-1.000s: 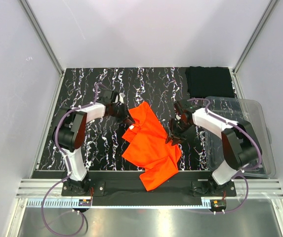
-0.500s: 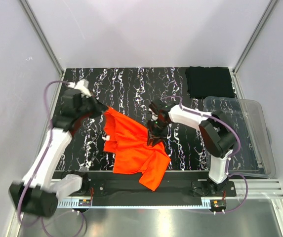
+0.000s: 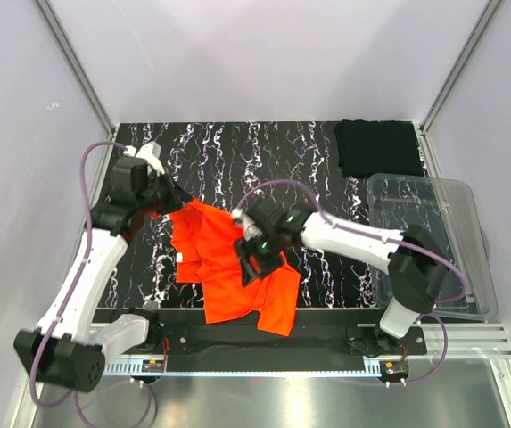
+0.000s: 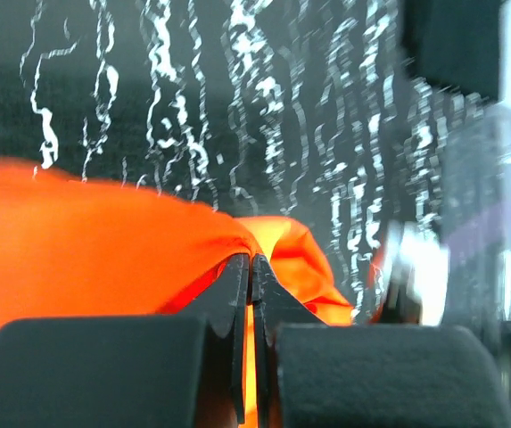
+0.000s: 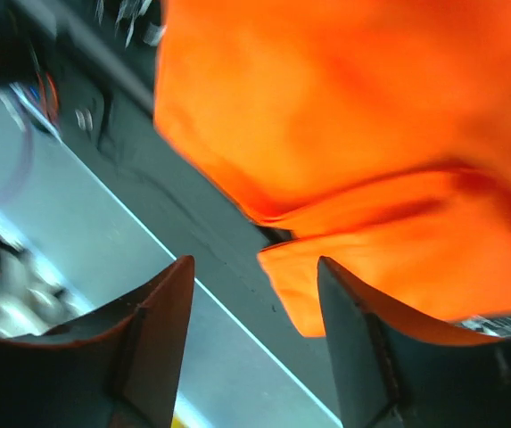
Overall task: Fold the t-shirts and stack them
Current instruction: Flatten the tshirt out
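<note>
The orange-red t-shirt [image 3: 237, 276] lies crumpled on the black marbled table, left of centre, its lower part near the front edge. My left gripper [image 3: 168, 205] is shut on the shirt's upper left edge; in the left wrist view the gripper [image 4: 251, 260] pinches orange cloth [image 4: 103, 241] between closed jaws. My right gripper [image 3: 251, 259] hovers over the shirt's middle, jaws open. The right wrist view shows this gripper [image 5: 253, 263] apart from the orange cloth [image 5: 326, 116], holding nothing. The black t-shirt [image 3: 378, 147] lies folded at the back right corner.
A clear plastic bin [image 3: 442, 259] stands along the table's right side, just in front of the black shirt. Grey walls close in the table on three sides. A black rail [image 3: 237, 339] with the arm bases runs along the front edge.
My left gripper has pulled the orange shirt's edge leftward and the cloth has spread that way. My right gripper has moved left over the shirt and its jaws have stayed open.
</note>
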Tool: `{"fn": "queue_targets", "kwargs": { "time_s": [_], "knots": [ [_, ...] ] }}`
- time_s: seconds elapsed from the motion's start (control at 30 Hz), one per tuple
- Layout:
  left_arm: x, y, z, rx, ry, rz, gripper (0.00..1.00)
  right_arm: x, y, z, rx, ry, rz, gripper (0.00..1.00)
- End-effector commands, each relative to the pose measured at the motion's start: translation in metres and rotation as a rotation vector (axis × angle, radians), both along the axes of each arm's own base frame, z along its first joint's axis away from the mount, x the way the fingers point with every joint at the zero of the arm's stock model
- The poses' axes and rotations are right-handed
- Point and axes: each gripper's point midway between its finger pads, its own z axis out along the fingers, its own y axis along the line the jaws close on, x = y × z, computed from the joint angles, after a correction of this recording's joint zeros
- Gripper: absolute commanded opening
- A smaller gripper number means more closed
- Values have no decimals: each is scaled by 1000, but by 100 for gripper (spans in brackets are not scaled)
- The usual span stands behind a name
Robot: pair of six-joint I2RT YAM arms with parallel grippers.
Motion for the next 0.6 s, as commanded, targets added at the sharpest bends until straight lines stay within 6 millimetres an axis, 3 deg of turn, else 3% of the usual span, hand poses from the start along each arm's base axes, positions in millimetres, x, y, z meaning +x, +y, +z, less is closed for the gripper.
{"fn": "queue_targets", "kwargs": {
  "time_s": [0.0, 0.03, 0.07, 0.1, 0.13, 0.2, 0.3, 0.43, 0.57],
  "knots": [
    [16, -2, 27, 25, -57, -25, 0, -30, 32, -5, -30, -190, 176, 66],
    [16, 3, 19, 44, -14, -4, 0, -27, 36, -14, -86, -266, 172, 65],
    [21, 5, 8, 53, 38, 8, 0, -45, 48, -18, -96, -303, 223, 65],
    [23, 7, 9, 59, 57, 22, 0, -48, 52, -24, -116, -326, 225, 64],
    [21, 12, -1, 73, 116, 46, 0, -42, 56, -37, -174, -371, 206, 64],
    [22, 15, -16, 76, 190, 78, 0, -48, 65, -47, -209, -405, 198, 62],
    [14, 19, -32, 64, 250, 132, 0, -40, 75, -63, -267, -441, 148, 60],
    [5, 22, -36, 47, 260, 162, 0, -43, 88, -70, -267, -445, 173, 58],
    [1, 22, -35, 51, 253, 137, 0, -47, 84, -77, -313, -439, 213, 58]
  ]
}}
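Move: Behind and to the left of the open right hand lies the orange t-shirt's near-left corner: about 8 cm back, 11 cm left and 10 cm below. From the same hand, the hanging near flap is some 6 cm back and 5 cm right, the white tag about 8 cm ahead and 19 cm left. The left hand, still pinching the shirt's far-left part aloft, has that near-left corner roughly 21 cm back, 4 cm right and 24 cm below. Swinging back and left over the shirt towards its near-left corner, the open right hand goes back about 8 cm, then sinks some 9 cm and eases slightly forward, its fingers turning to point more steeply down just above the near hem. The left keeps its pinch, dips forward and returns while lowering about 5 cm, tipping down nearly 20 degrees. ##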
